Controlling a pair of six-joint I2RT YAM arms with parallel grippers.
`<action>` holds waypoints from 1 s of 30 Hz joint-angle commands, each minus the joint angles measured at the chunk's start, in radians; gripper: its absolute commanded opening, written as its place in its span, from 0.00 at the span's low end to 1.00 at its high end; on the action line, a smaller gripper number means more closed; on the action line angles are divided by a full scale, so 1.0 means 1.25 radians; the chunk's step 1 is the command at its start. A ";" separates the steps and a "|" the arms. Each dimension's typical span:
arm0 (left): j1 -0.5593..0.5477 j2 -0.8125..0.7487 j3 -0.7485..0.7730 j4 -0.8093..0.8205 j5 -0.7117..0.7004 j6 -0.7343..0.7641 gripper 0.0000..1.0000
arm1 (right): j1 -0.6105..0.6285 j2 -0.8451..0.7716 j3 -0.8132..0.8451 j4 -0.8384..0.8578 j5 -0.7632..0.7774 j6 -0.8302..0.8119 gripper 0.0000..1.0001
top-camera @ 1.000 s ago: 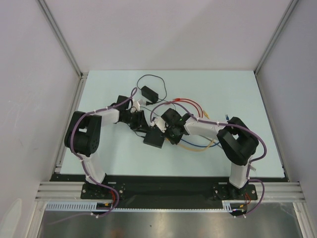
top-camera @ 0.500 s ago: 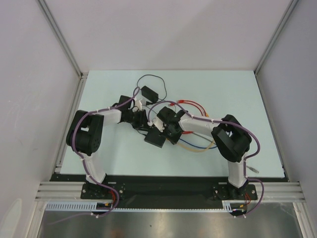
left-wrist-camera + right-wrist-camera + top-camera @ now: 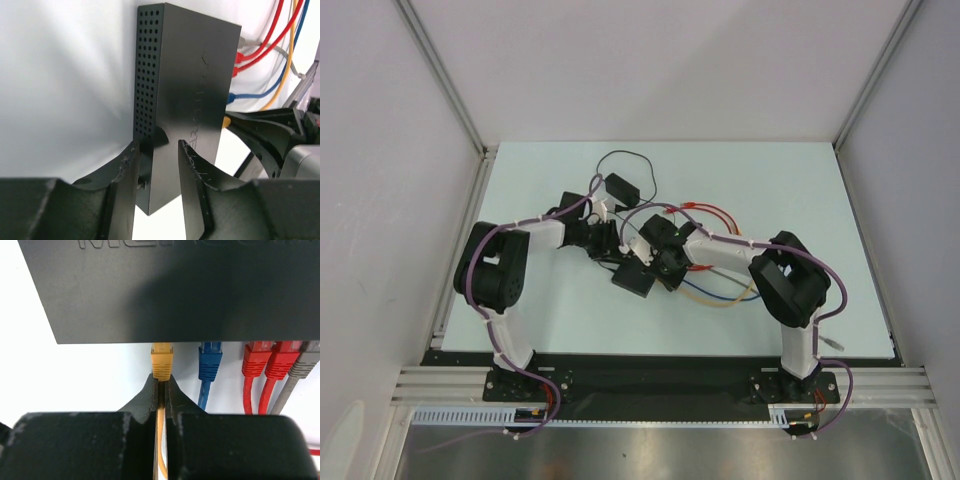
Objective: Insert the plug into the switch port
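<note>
The flat black switch lies mid-table between both arms. In the left wrist view its near corner sits between the fingers of my left gripper; the fingers stand close on either side, and whether they touch it is unclear. My right gripper is shut on the yellow cable directly behind the yellow plug. The plug's front end reaches under the lower edge of the switch. The switch port itself is hidden beneath that edge. From above, the right gripper is at the switch's right side and the left gripper at its upper left.
A blue plug, two red plugs and a grey one sit in the same edge, right of the yellow plug. Their cables loop to the right. A small black power adapter with a thin cord lies behind the arms.
The right arm has shifted left toward the switch, its elbow moving in. The switch and the left arm have barely moved.
</note>
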 commanded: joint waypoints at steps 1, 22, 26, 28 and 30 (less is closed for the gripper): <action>-0.005 0.010 0.068 -0.089 0.124 0.015 0.40 | -0.032 0.012 -0.015 0.215 -0.041 -0.034 0.00; 0.068 -0.106 0.335 -0.252 0.015 0.182 0.74 | -0.227 -0.094 -0.104 0.135 -0.009 -0.266 0.45; 0.080 -0.178 0.358 -0.273 -0.051 0.222 1.00 | -0.259 -0.160 -0.056 0.085 -0.025 -0.249 0.73; 0.084 -0.216 0.384 -0.286 -0.109 0.229 1.00 | -0.276 -0.195 -0.046 0.064 -0.030 -0.239 0.79; 0.085 -0.230 0.424 -0.317 -0.165 0.212 1.00 | -0.290 -0.251 -0.030 0.053 -0.031 -0.208 0.93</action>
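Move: The right fingers are shut on the yellow cable just behind its plug, whose middle is about 2 cm to the left and 1 cm ahead, already at the switch's port. The switch's middle lies some 6 cm left and 4 cm ahead. The blue plug is about 4 cm ahead and 1 cm left, the red plugs about 6 cm straight ahead. From the left hand, at the switch's left edge, the switch's middle is about 5 cm right, level fore and aft, and slightly below. Still pinching the yellow cable, the right hand pushes forward over the table and swings right. About halfway through its fingers open and let go, and it draws off right, rising slightly at the end, roughly 8 cm forward and 10 cm right in all. The left hand comes free of the switch's edge, going forward and steeply up, about 18 cm, rolling some 25 degrees and opening wide. ##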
